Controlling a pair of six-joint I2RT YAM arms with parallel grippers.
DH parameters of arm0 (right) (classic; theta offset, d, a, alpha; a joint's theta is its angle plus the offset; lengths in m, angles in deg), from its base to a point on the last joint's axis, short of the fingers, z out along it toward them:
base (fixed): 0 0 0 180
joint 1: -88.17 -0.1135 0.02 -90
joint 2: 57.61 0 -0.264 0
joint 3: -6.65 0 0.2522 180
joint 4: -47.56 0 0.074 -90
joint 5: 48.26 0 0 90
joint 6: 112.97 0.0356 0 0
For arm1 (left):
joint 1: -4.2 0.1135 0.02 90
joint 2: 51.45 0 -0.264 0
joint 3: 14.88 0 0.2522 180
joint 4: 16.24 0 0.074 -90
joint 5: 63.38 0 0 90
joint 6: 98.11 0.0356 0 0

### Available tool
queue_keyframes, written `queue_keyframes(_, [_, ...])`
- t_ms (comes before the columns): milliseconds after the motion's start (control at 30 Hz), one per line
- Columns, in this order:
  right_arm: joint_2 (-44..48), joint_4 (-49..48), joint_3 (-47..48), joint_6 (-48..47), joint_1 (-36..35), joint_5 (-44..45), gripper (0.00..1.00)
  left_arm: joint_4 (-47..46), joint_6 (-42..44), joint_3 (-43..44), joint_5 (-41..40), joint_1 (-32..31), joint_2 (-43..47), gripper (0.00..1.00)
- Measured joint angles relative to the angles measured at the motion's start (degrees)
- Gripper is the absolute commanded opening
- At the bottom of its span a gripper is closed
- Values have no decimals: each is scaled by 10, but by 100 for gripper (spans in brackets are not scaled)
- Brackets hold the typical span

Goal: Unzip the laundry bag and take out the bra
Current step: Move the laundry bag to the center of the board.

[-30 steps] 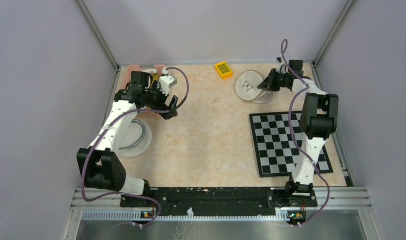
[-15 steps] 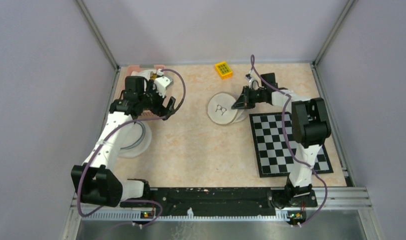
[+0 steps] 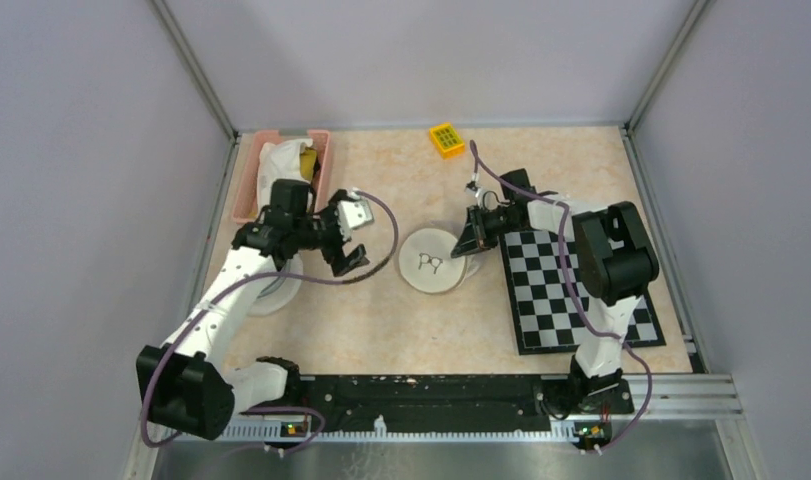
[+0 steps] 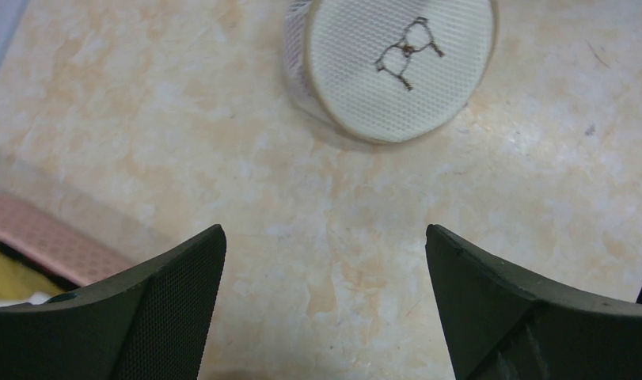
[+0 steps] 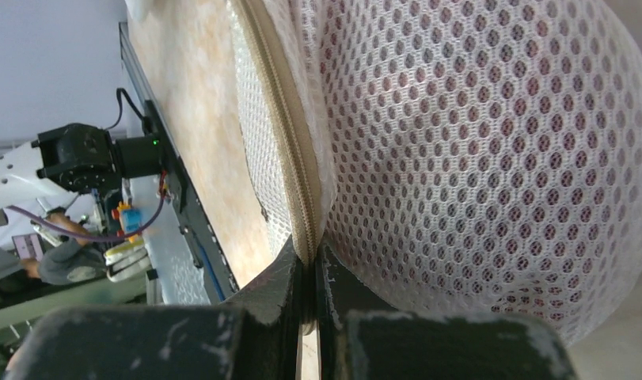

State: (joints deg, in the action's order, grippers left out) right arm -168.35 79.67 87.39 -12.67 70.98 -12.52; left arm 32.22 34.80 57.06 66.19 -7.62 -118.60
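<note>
The laundry bag [image 3: 430, 261] is a round cream mesh drum with a small dark design on its face, lying mid-table; it also shows in the left wrist view as the laundry bag [image 4: 396, 67]. My right gripper [image 3: 469, 238] is shut on the bag's right rim, its fingertips pinching the beige zipper seam [image 5: 290, 170] of the mesh bag [image 5: 476, 158]. The zipper looks closed along the seam. My left gripper [image 3: 349, 245] hovers open just left of the bag, with bare tabletop between its fingers [image 4: 175, 269]. The bra is hidden inside the bag.
A pink basket [image 3: 249, 180] holding white cloth and something yellow stands at the back left. A round clear lid-like dish [image 3: 271, 285] lies under my left arm. A checkerboard mat [image 3: 571, 285] covers the right side, and a yellow block [image 3: 446, 139] sits at the back.
My right gripper has dragged the bag from the back right toward the table's middle. My left arm has moved from the basket toward the bag, jaws still open.
</note>
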Motion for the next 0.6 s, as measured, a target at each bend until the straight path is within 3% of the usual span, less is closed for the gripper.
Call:
queue_keyframes(133, [0, 13, -2, -24, -11, 19, 0, -2, 78, -47, -32, -107, -6, 98])
queue_keyframes(300, [-5, 22, 1, -41, -12, 58, 0, -21, 183, -72, -84, -235, -43, 86])
queue_keyframes(600, [-31, 40, 25, -55, -14, 112, 0, -148, 338, -169, -124, -281, -83, 57])
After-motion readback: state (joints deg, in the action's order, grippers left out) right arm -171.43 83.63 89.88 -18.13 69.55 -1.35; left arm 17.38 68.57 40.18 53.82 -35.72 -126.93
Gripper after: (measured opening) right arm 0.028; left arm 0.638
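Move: The laundry bag, its rim already pinched by the right hand, has its middle some 17 cm to the right of the left hand, 1 cm back and 16 cm below; from the right hand it is about 6 cm left, 2 cm back and 2 cm lower. A yellow block stands some 22 cm ahead of the right hand and 4 cm left of it. The chessboard's middle is 23 cm right and 8 cm back of that hand. From the left hand, the pink basket is 16 cm ahead and 13 cm left. Down, to the right and back, the left hand swoops in towards the near left side of the laundry bag, sinking about 12 cm; its wrist swings some 40 degrees clockwise, the fingers tip more steeply down, and from wide open they close to about two thirds. The right hand keeps its pinch on the zipped rim and lowers it about 4 cm, tilting its fingers further down. ##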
